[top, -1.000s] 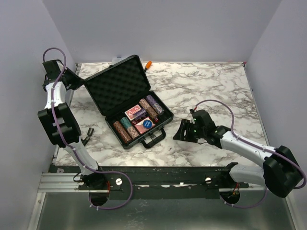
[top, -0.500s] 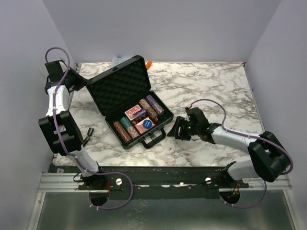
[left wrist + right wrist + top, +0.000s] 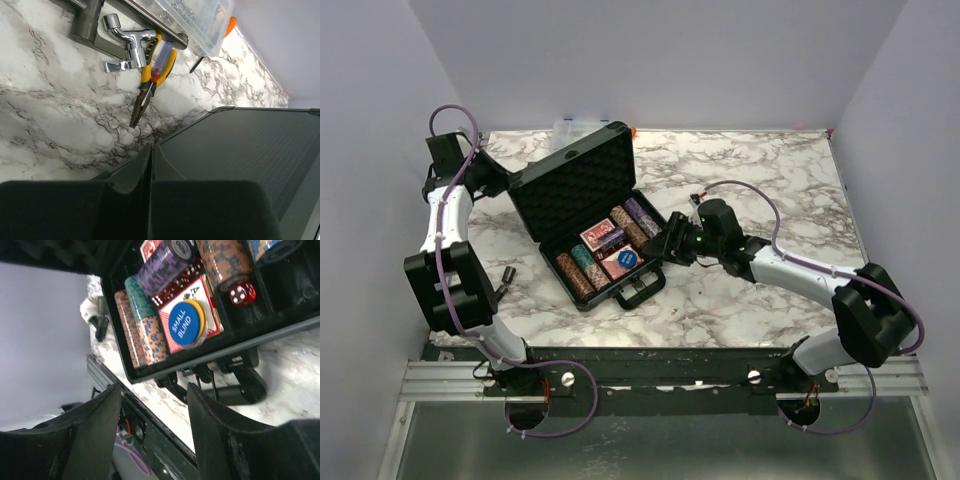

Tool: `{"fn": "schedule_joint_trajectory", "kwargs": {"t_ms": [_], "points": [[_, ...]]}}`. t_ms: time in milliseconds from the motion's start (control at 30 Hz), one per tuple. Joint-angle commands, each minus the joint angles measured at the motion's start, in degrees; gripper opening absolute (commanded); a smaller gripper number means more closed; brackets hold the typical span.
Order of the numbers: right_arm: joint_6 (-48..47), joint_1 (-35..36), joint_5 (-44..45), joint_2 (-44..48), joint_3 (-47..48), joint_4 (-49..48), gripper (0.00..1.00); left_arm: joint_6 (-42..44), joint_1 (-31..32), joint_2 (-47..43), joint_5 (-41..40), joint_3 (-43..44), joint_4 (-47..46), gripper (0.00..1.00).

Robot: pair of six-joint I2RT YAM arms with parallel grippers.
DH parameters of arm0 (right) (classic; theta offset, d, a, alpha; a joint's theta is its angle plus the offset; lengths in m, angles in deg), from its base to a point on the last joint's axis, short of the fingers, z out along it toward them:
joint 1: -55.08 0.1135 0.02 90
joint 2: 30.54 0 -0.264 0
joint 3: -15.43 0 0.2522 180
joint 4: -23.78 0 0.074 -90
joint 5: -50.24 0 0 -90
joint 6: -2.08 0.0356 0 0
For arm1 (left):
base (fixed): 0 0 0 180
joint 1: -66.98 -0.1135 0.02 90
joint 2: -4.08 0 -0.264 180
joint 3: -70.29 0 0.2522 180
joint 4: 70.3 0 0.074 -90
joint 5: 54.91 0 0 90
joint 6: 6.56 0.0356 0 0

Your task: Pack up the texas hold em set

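The black briefcase (image 3: 620, 293) lies open left of the table's centre, and its foam-lined lid (image 3: 582, 190) stands about upright. Inside are chip stacks (image 3: 145, 330), red-backed cards (image 3: 600, 235), a blue "SMALL BLIND" button (image 3: 184, 323) and a red die (image 3: 242, 293). My left gripper (image 3: 505, 182) is shut and empty, its tips (image 3: 151, 146) against the lid's ribbed outer face (image 3: 240, 150). The right gripper (image 3: 663, 247) is open at the case's front right corner. In the right wrist view the right gripper (image 3: 154, 390) is just off the rim, with the handle (image 3: 240, 390) beside it.
Behind the lid lie yellow-handled pliers (image 3: 150, 85), a metal fitting (image 3: 127, 40) and a clear organizer box (image 3: 195, 20). An orange tool handle (image 3: 632, 131) pokes out at the back edge. A small dark cylinder (image 3: 508, 272) lies left of the case.
The lid has tipped forward towards upright as my left gripper moved right behind it. My right gripper has travelled left and up to the case's front right corner.
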Motion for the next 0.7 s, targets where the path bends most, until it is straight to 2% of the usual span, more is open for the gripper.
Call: {"fn": "schedule_joint_trajectory", "kwargs": {"t_ms": [0,133,233,567,667], "points": [[4.71,0.31,-0.57,-4.40,3.66,-3.14,0.57,1.16,1.11,-3.46,1.99,-2.41,1.11,0.00],[6.89,0.82,-0.92,-8.57,9.04,-4.28,0.54,1.47,1.37,-4.04,2.52,-3.33,1.10,0.00],[8.82,0.94,-0.04,-11.26,14.20,-4.09,0.46,1.72,2.00,-4.80,2.35,-4.20,1.15,0.00],[11.38,1.04,3.25,-25.69,38.72,3.43,0.23,2.34,4.19,-7.83,3.60,-6.44,1.33,0.00],[11.01,1.11,2.52,-29.33,44.76,6.89,0.21,2.93,5.00,-9.49,3.51,-7.62,1.65,0.00]]}}
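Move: My left hand, fingers shut, is at the back of the case lid near its left free corner; the lid's middle lies about 14 cm to my right and 6 cm lower. From my right hand, the lid's middle is some 14 cm ahead and 20 cm left at about my height, and its right free corner 23 ahead, 7 left, 8 above. The purple chips lie 8 cm ahead, 4 left, the small blind button 2 back, 8 left, both roughly 10 below. I keep my shut left fingers against the lid's outer face and push it over towards the open case, going about 5 cm to the right and back. My right hand sweeps forward and left over the chips, then also climbs, some 19 cm in all, towards the foam inside of the lid, its fingers tilting up a little and narrowing to a small gap. ##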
